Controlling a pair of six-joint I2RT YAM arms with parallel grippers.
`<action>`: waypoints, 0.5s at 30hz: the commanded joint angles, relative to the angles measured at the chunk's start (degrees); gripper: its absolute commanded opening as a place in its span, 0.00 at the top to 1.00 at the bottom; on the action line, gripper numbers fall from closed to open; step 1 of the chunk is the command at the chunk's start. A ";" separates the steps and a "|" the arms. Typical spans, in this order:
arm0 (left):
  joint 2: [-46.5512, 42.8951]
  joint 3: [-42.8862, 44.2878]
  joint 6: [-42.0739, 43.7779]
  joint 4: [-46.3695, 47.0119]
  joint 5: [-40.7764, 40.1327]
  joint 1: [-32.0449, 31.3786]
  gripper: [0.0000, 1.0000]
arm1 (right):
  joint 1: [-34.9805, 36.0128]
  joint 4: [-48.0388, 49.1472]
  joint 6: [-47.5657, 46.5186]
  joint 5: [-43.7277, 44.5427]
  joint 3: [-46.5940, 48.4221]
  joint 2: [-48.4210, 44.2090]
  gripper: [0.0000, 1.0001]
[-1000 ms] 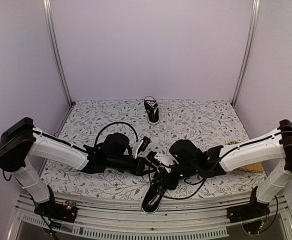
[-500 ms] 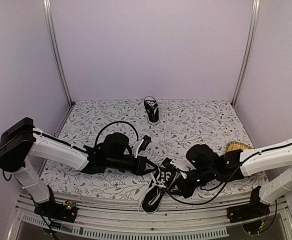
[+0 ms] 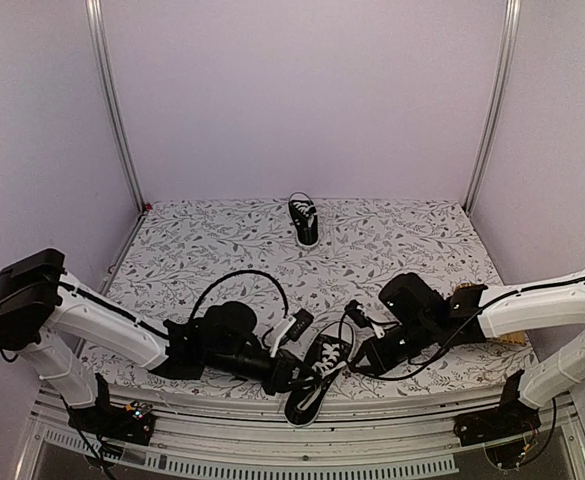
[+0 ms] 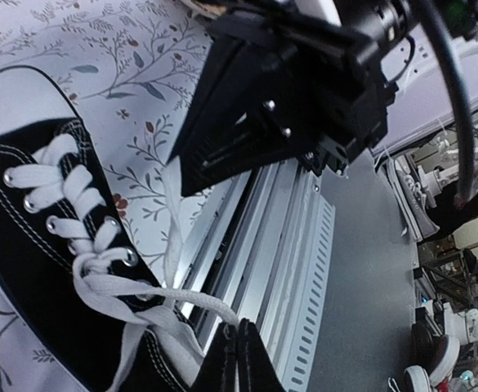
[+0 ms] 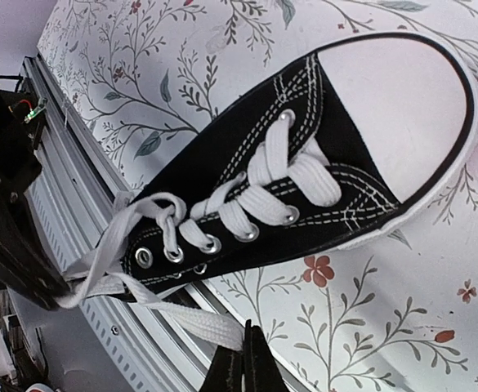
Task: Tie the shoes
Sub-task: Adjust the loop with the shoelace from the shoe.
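Observation:
One of the shoes (image 3: 312, 388) lies at the table's near edge, its heel out over the front rail and its white toe cap pointing away from it. The other shoe (image 3: 304, 221) stands at the far middle, with no gripper near it. My left gripper (image 4: 239, 328) is shut on a white lace end (image 4: 191, 300) coming from the near shoe (image 4: 34, 245). My right gripper (image 5: 246, 333) is shut on the other lace end (image 5: 199, 318), beside the same shoe (image 5: 304, 180). From above, the left gripper (image 3: 294, 378) and right gripper (image 3: 356, 362) flank the shoe's laced top.
An aluminium rail (image 3: 272, 440) runs along the table's front edge, right under both grippers. A tan woven thing (image 3: 469, 293) lies at the right, partly behind my right arm. A black cable (image 3: 240, 283) loops above my left arm. The floral cloth (image 3: 202, 240) covers the table.
My right gripper moved off the shoe to its right and shut on a lace end. My left arm moved toward the near edge with its lace.

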 commanded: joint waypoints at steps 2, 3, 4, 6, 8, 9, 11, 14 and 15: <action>-1.05 0.21 1.66 -2.92 -1.70 -3.96 1.00 | -0.43 1.13 -0.06 -0.69 3.52 3.12 0.98; -1.15 0.87 2.10 -5.23 -2.62 -4.39 1.00 | -0.43 1.46 -0.06 -0.91 3.67 3.49 0.98; -1.48 1.45 2.59 -7.62 -3.89 -4.79 1.00 | -0.43 1.67 -0.06 -1.10 3.79 3.77 0.98; -2.75 2.12 3.27 -11.74 -6.49 -5.27 1.00 | -0.48 2.21 0.06 -1.46 3.74 4.13 0.98; -5.01 1.96 3.54 -14.55 -8.87 -5.38 0.97 | -0.43 2.37 -0.05 -1.64 3.67 4.46 0.98; -6.47 1.78 3.67 -15.70 -9.98 -5.34 0.92 | -0.44 2.37 -0.02 -1.61 3.63 4.53 0.98; -9.33 1.71 3.94 -18.45 -12.23 -5.38 0.77 | -0.43 2.56 -0.14 -1.81 3.40 4.53 0.98; -13.27 1.76 4.77 -22.18 -15.28 -5.28 0.61 | -0.49 2.76 -0.21 -2.15 3.08 4.51 0.98; -14.33 1.86 4.89 -23.56 -16.35 -5.14 0.56 | -0.48 2.86 -0.23 -2.20 2.89 4.47 0.98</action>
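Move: Both hands hold white lace at the near end of the black shoe. From the left hand the lace knot is roughly 4 cm ahead, 2 cm to the right and 5 cm down; the heel opening is almost underneath, about 1 cm back and 1 cm left. For the right hand the knot lies about 6 cm to the left, level with it fore and aft and some 3 cm lower, with the toe cap 11 cm ahead and 3 cm left. The left fingers let go of the lace loop: still pinching, they draw back and down, about 2.5 cm back, then open to roughly a third while the hand climbs nearly 3 cm and slides left off the shoe, fingertips dipping slightly. The right hand keeps its pinch on its lace and eases just over 1 cm left, towards the knot. ##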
